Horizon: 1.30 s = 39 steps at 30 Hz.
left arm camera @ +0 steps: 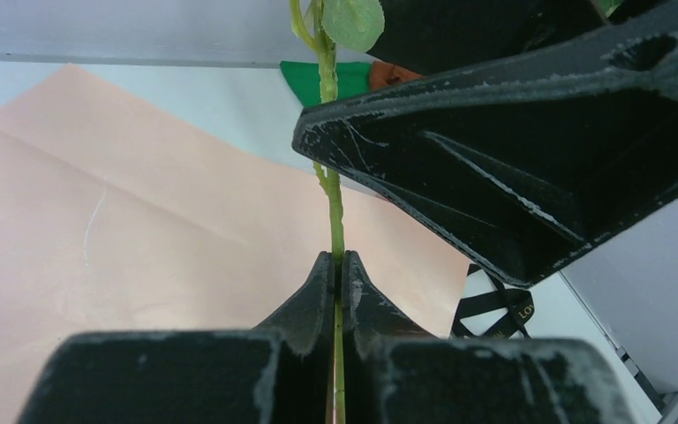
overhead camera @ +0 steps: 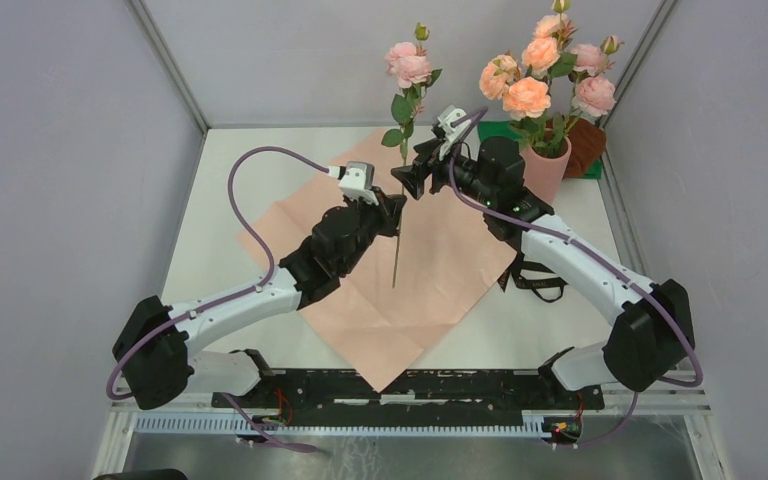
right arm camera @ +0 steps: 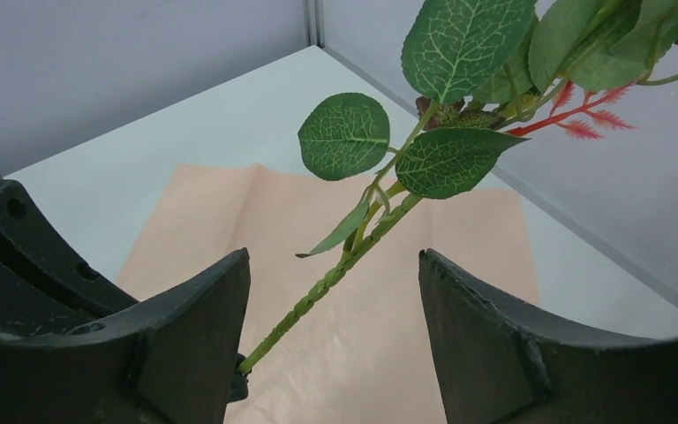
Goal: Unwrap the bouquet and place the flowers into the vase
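Note:
The bouquet's pink wrapping paper lies spread flat on the table. My left gripper is shut on one flower's thin green stem and holds it upright, its pink bloom high above. My right gripper stands open around the same stem, just above the left one and below the leaves. The stem runs close to its left finger. The salmon-pink vase stands at the back right with several flowers in it.
A black ribbon lies on the table under the right arm, beside the paper's right corner. Green cloth and a brown bundle sit behind the vase. Grey walls close in the table at the back and both sides.

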### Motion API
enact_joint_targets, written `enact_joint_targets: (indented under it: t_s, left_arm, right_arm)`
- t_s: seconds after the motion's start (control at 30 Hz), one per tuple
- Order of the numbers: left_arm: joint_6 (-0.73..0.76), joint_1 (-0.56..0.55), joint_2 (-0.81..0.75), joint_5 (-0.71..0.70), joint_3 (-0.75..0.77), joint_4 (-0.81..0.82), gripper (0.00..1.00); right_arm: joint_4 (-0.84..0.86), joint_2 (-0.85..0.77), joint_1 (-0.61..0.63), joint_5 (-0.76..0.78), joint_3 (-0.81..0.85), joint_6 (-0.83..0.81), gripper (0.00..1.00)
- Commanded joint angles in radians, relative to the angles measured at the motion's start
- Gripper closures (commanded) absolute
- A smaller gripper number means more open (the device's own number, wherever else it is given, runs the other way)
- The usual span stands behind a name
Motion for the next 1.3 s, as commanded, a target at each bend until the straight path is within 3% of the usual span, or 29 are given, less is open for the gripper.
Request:
enact_joint_targets:
  t_s: [0.0,0.1,0.23,0.4,0.53,0.83,0.9,1.0,1.07,1.13,1.27]
  left_arm:
    - [0.049,-0.012,-0.039,-0.004,0.000,0.066,0.98]
    - [0.056,-0.018,-0.058,-0.006,0.001,0.063,0.98]
    - [0.064,-0.023,-0.076,-0.008,0.001,0.060,0.98]
    - [0.064,-0.025,-0.077,-0.017,0.000,0.055,0.98]
    - [0.062,-0.026,-0.063,-0.043,0.000,0.046,0.98]
    - [0.036,-0.026,-0.003,-0.119,0.024,0.006,0.97]
    - [0.000,-0.025,0.012,-0.203,0.039,-0.039,0.76]
    - [-0.023,-0.026,0.024,-0.272,0.048,-0.078,0.27]
    - [-0.043,-0.026,0.025,-0.304,0.044,-0.093,0.06]
    - [-0.073,-0.024,0.041,-0.348,0.056,-0.159,0.00]
    - [-0.157,-0.015,0.115,-0.400,0.115,-0.300,0.00]
  right_arm:
    - [0.049,0.022,0.006,0.013,0.046,0.013,0.28]
    - [0.050,0.027,0.008,0.014,0.046,0.015,0.37]
    - [0.054,0.033,0.008,0.012,0.047,0.016,0.39]
    - [0.054,0.028,0.007,0.015,0.042,0.019,0.76]
    - [0.054,0.009,0.009,0.028,0.039,0.015,0.98]
    - [0.053,-0.021,0.014,0.030,0.030,0.003,1.00]
    - [0.047,-0.029,0.016,0.034,0.040,-0.008,1.00]
    - [0.028,-0.039,0.017,0.037,0.065,-0.026,1.00]
    - [0.025,-0.048,0.017,0.025,0.080,-0.032,1.00]
    - [0.027,-0.064,0.016,0.024,0.093,-0.045,1.00]
    - [-0.003,-0.113,0.017,0.060,0.139,-0.114,1.00]
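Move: The left hand already pinches the flower's stem, which stands roughly upright in its fingers and runs up between the right hand's open fingers. The part the right hand is about to grip lies about 2 cm to its left, level with it in height and reach. From the right hand, the vase is some 26 cm right, 4 cm farther out and 20 cm lower. The black ribbon lies about 27 cm right, 11 cm back and 31 cm down. The right fingers shut from wide open and pinch the stem just above the left grip as that hand slides about 2.5 cm left and a little back. With both holding, the left opens wide, lets go and draws off left and down, about 5 cm in all, turning some 15 degrees counter-clockwise. The right then carries the stem back right and up, about 3 cm higher. ##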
